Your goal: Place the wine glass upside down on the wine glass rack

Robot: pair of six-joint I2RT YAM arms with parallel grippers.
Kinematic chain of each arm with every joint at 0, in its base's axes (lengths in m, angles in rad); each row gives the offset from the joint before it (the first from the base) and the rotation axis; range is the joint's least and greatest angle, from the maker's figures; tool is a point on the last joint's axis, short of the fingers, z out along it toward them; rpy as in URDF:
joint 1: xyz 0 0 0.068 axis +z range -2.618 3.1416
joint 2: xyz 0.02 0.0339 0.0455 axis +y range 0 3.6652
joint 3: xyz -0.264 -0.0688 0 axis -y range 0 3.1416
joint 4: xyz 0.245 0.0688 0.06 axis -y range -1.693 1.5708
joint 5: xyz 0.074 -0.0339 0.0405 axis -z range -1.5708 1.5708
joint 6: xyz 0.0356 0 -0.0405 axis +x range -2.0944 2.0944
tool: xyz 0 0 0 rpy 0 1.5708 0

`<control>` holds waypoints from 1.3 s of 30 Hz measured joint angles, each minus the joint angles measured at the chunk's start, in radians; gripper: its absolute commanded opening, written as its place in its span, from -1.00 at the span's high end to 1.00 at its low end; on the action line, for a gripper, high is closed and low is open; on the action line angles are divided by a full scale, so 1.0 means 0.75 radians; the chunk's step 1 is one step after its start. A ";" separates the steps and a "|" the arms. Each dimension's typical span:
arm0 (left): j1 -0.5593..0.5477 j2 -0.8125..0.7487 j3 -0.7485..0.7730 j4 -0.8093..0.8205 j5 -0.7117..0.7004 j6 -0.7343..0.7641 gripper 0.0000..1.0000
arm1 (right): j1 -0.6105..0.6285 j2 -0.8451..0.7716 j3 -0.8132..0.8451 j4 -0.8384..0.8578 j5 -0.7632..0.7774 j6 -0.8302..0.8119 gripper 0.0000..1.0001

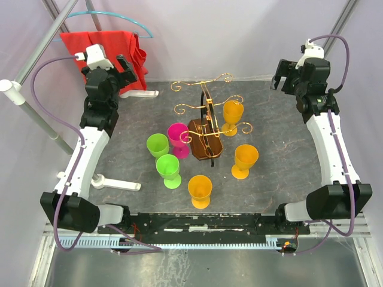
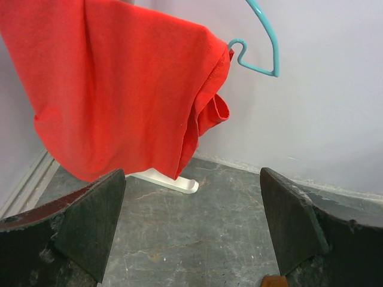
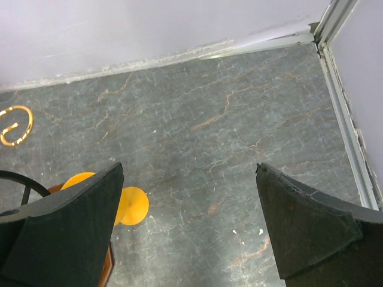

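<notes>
The wine glass rack (image 1: 205, 122) stands mid-table, thin gold scroll arms over a dark brown wooden base (image 1: 203, 142). Several plastic wine glasses stand upright around it: three orange ones (image 1: 233, 113) (image 1: 245, 160) (image 1: 200, 190), two green (image 1: 158, 145) (image 1: 169, 170) and a magenta one (image 1: 178, 137). No glass hangs from the rack. My left gripper (image 1: 127, 68) (image 2: 191, 197) is raised at the far left, open and empty. My right gripper (image 1: 281, 74) (image 3: 189, 185) is raised at the far right, open and empty. An orange glass foot (image 3: 131, 205) and a gold scroll (image 3: 15, 124) show at the left in the right wrist view.
A red cloth (image 1: 114, 51) (image 2: 119, 84) hangs on a teal hanger (image 2: 266, 42) at the back left, just beyond the left gripper. White stand feet lie at the back left (image 1: 136, 93) (image 2: 170, 180) and front left (image 1: 116, 182). Walls close off the back and sides.
</notes>
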 measured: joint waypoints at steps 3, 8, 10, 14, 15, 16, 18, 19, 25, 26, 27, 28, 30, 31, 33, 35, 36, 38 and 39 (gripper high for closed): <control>0.000 -0.016 -0.021 0.005 -0.009 0.015 -0.98 | 0.000 0.004 0.002 -0.036 -0.015 -0.022 -0.99; 0.000 -0.009 -0.015 -0.040 0.043 0.051 -0.98 | 0.002 0.074 0.083 -0.166 -0.024 -0.025 -0.95; 0.001 -0.002 -0.011 -0.064 0.100 0.066 -0.98 | 0.002 0.121 0.133 -0.225 -0.030 -0.021 -0.91; 0.000 0.014 -0.010 -0.077 0.237 0.070 -0.98 | 0.002 0.181 0.155 -0.317 -0.082 0.000 -0.83; 0.000 0.019 -0.010 -0.079 0.267 0.070 -0.98 | 0.002 0.195 0.155 -0.339 -0.102 0.009 -0.82; 0.000 0.022 -0.010 -0.079 0.285 0.069 -0.98 | 0.002 0.208 0.155 -0.358 -0.125 0.018 -0.80; 0.000 0.031 -0.010 -0.080 0.322 0.065 -0.98 | 0.003 0.234 0.152 -0.379 -0.178 0.037 -0.78; 0.000 0.036 -0.010 -0.080 0.337 0.056 -0.98 | 0.004 0.242 0.149 -0.380 -0.198 0.046 -0.78; 0.000 0.055 -0.036 -0.066 0.398 -0.043 -0.98 | 0.107 0.331 0.124 -0.358 -0.260 0.096 -0.79; 0.000 0.061 -0.038 -0.066 0.406 -0.055 -0.98 | 0.130 0.350 0.125 -0.351 -0.263 0.097 -0.78; 0.000 0.069 -0.039 -0.066 0.411 -0.064 -0.98 | 0.155 0.372 0.130 -0.350 -0.268 0.097 -0.78; 0.000 0.078 -0.039 -0.066 0.415 -0.078 -0.98 | 0.177 0.398 0.138 -0.351 -0.272 0.097 -0.78; 0.000 0.091 -0.047 -0.066 0.418 -0.092 -0.98 | 0.215 0.448 0.153 -0.355 -0.275 0.094 -0.75; 0.000 0.092 -0.052 -0.065 0.418 -0.096 -0.98 | 0.227 0.471 0.156 -0.354 -0.272 0.094 -0.72; 0.000 0.092 -0.065 -0.065 0.417 -0.102 -0.98 | 0.236 0.497 0.156 -0.356 -0.271 0.095 -0.62; 0.000 0.092 -0.075 -0.065 0.414 -0.107 -0.98 | 0.241 0.517 0.156 -0.357 -0.270 0.092 -0.46; 0.000 0.092 -0.080 -0.065 0.411 -0.109 -0.98 | 0.243 0.524 0.156 -0.357 -0.270 0.090 -0.35; 0.000 0.092 -0.087 -0.066 0.408 -0.113 -0.98 | 0.244 0.539 0.157 -0.358 -0.269 0.083 -0.14; 0.000 0.092 -0.090 -0.066 0.407 -0.114 -0.98 | 0.244 0.545 0.157 -0.359 -0.267 0.081 0.02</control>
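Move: The far orange glass, upright just right of the rack, stands some 18 cm to the right hand's left, about 2 cm nearer the base and roughly 26 cm below it. The near orange glass is about 18 cm back from the hand and 16 cm to its left; the middle of the wine glass rack is about 29 cm left and 6 cm back. From the left hand the far orange glass lies about 38 cm right, 3 cm back and 32 cm below. The right hand sinks about 17 cm and, once well on its way down, swings some 12 cm left towards the far orange glass, its fingers tipping down about 30 degrees and turning a little counter-clockwise; they begin to narrow near the end but stay well open, close to the right side of the bowl, with no contact to be made out. The left hand, holding nothing and wide open, drops about 7 cm and drifts 6 cm right towards the rack, turning clockwise. ##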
